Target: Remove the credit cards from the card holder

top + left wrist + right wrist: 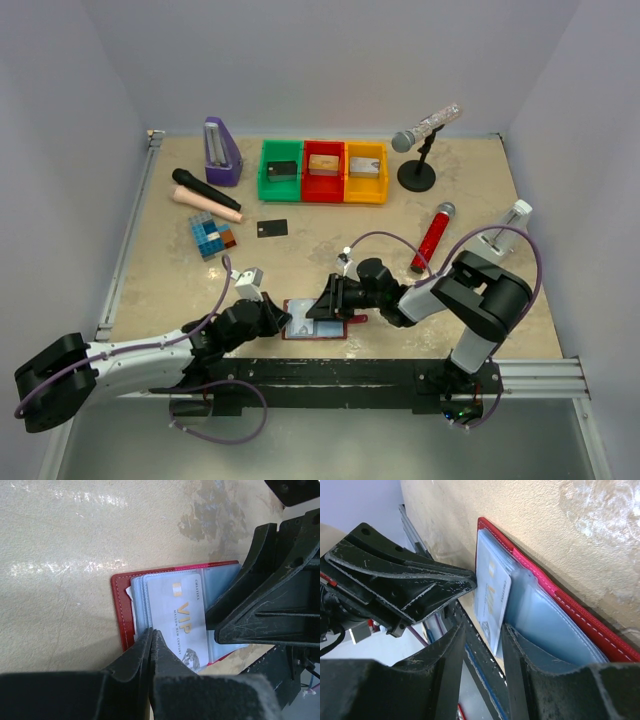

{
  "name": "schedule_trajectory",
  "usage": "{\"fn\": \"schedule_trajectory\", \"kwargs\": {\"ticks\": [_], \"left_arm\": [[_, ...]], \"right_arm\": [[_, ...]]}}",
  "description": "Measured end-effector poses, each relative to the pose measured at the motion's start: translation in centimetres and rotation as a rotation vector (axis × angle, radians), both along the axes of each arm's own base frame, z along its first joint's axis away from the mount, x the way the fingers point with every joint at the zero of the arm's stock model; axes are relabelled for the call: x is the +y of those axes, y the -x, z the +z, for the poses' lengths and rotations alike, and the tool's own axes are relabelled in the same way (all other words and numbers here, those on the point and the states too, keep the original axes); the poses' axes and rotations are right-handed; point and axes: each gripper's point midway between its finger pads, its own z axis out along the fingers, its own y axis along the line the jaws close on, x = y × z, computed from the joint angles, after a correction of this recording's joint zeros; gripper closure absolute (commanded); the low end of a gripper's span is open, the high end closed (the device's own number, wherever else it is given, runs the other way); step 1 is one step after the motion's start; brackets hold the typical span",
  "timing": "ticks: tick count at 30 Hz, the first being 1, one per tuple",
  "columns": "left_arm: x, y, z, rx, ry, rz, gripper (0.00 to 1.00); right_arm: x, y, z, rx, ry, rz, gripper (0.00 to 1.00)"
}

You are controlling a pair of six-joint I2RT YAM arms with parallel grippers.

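Observation:
The card holder lies open near the table's front edge, its dark-red cover underneath and its pale clear pockets facing up. A silvery-grey credit card with gold VIP lettering sticks partly out of the pockets. My left gripper is shut, its tips pressing on the left edge of the pockets. My right gripper is open. The card's free edge stands between its fingers, and one finger lies between card and pocket sheet. A black credit card lies loose farther back.
Green, red and yellow bins with small blocks stand at the back. A purple metronome, two microphones, a coloured tile block, a red microphone and a stand microphone surround the middle. The front rail is close in front of the holder.

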Motion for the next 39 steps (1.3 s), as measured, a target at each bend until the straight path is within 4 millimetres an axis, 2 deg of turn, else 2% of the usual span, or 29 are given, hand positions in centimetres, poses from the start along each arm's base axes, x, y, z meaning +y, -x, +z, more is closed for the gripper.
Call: {"fn": "schedule_trajectory", "kwargs": {"ticks": [11,16,22,25,28,39], "left_arm": [[0.02,-0.41,-0.10,-0.009,-0.004,0.016,1.00],[0.03,-0.44,-0.05,-0.011,-0.003,0.018,1.00],[0.33,-0.43,0.12,-0.013,0.000,0.029,1.00],[0.55,-0.31,0.09,-0.009,-0.005,0.030,1.00],[0.69,-0.18,0.08,-0.005,-0.007,0.030,1.00],[0.84,0.06,0.02,0.010,-0.002,0.034,0.99]], "right_arm": [[0.14,-0.27,-0.55,0.042,-0.010,-0.021,0.60],[0.12,-0.36,-0.56,0.048,-0.009,-0.028,0.68],[0.07,-0.40,-0.61,0.048,-0.007,-0.029,0.90],[0.10,-0.42,-0.56,0.047,-0.009,-0.030,0.97],[0.13,-0.43,-0.50,0.045,-0.012,-0.029,1.00],[0.08,-0.44,-0.59,0.032,-0.007,-0.023,1.00]]}}
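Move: The VIP card, still in its clear sleeve, has its middle about 3 cm left, 1 cm ahead and 1 cm below the right hand, whose parted fingertips are at its right edge. From the left hand, already resting shut on the sleeve by the card's left edge, that middle is some 3 cm right and 1 cm ahead. The black card already taken out lies about 26 cm ahead and 11 cm left of the right hand; the blue blocks lie roughly 24 cm ahead and 21 cm left of the left hand. Almost in place at the card's right edge, the right hand sinks about half a centimetre and eases a touch forward, then shuts its fingers from under half open to fully closed, pinching at that edge with the tips. The left hand keeps its closed tips pressed on the sleeve beside the card, creeping forward about half a centimetre and back again while it shifts nearly 1 cm left, drawing the card holder with it. ##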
